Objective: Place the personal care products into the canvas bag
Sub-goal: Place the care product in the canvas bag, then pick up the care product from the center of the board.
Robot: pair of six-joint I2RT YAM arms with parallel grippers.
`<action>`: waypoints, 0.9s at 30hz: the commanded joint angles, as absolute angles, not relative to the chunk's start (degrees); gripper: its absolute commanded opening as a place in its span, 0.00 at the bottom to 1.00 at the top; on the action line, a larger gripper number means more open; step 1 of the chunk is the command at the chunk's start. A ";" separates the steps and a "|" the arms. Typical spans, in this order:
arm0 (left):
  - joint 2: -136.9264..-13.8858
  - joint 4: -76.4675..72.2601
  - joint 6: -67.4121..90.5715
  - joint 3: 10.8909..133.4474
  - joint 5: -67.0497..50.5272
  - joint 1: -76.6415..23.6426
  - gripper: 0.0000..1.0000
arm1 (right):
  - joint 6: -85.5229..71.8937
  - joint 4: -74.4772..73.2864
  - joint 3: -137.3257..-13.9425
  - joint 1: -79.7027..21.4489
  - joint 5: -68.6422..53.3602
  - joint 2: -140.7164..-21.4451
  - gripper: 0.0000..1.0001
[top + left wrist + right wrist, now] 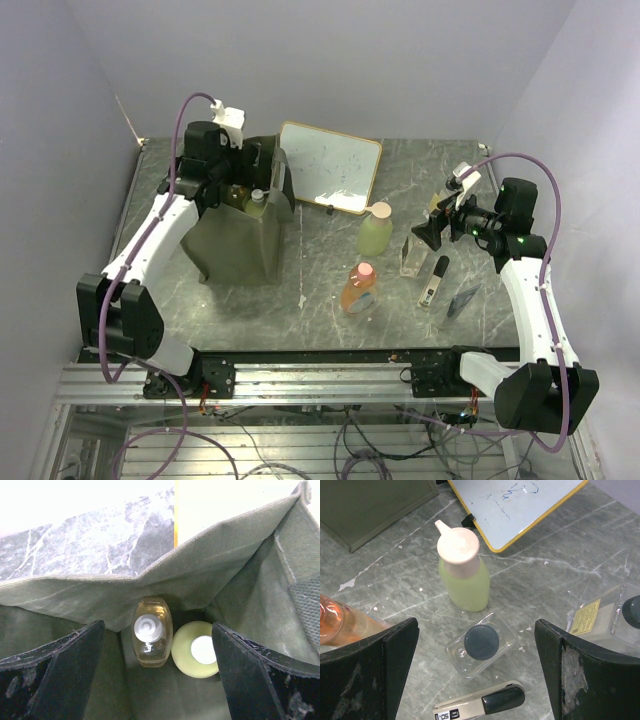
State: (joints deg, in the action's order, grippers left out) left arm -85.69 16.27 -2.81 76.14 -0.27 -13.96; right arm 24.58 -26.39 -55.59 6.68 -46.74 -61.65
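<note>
The olive canvas bag [238, 245] stands at the left with its mouth up. My left gripper [247, 183] hangs open over that mouth. In the left wrist view the gripper [157, 626] holds nothing; below it an amber pump bottle [151, 639] and a yellow-green pump bottle [196, 649] stand on the bag's floor. My right gripper [428, 232] is open at the right. In its wrist view the gripper [476, 625] hovers over a clear bottle with a black cap [481, 644]. A green bottle with a pink cap [463, 575] stands just beyond, an orange bottle [340, 625] stands left, and another clear bottle [607, 620] stands right.
A wood-framed whiteboard [331, 167] leans at the back centre, next to the bag. A slim white tube with a black cap [434, 281] lies near the right arm, with a flat clear item [460, 300] beside it. The orange bottle [359, 289] stands mid-table.
</note>
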 commanded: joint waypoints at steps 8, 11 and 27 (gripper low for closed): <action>-77.25 13.39 -3.68 79.65 1.91 -13.89 0.94 | 25.23 -25.52 -55.11 6.65 -47.01 -61.39 1.00; -75.96 14.51 -2.81 81.32 -0.22 -13.96 0.94 | 25.23 -25.52 -55.17 6.64 -46.94 -61.38 1.00; -72.40 26.54 -8.04 89.74 -22.02 -20.76 0.97 | 24.98 -25.35 -55.11 6.59 -47.08 -61.27 1.00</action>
State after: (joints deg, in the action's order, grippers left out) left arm -72.79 21.50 -4.36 87.55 -15.20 -17.19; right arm 24.67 -26.39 -55.59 6.68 -46.74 -61.65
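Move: Over the canvas bag's mouth, the empty left hand has the green pump bottle, the likely next pick, about 33 cm to its right, 6 cm nearer the base and 18 cm below; from the right hand it is some 8 cm ahead and 11 cm left. The orange bottle stands roughly 15 cm nearer the base than the pump bottle and 5 cm left of it. The already placed amber bottle is some 15 cm under the left hand, 2 cm to the right and 1 cm ahead. Rising out of the bag with its fingers still wide open and empty, the left hand climbs about 16 cm, easing back some 7 cm and, late on, swinging 5 cm to the right. The fingertips tilt up and the hand turns clockwise, each by nearly 20 degrees, away from the two bottles in the bag. ##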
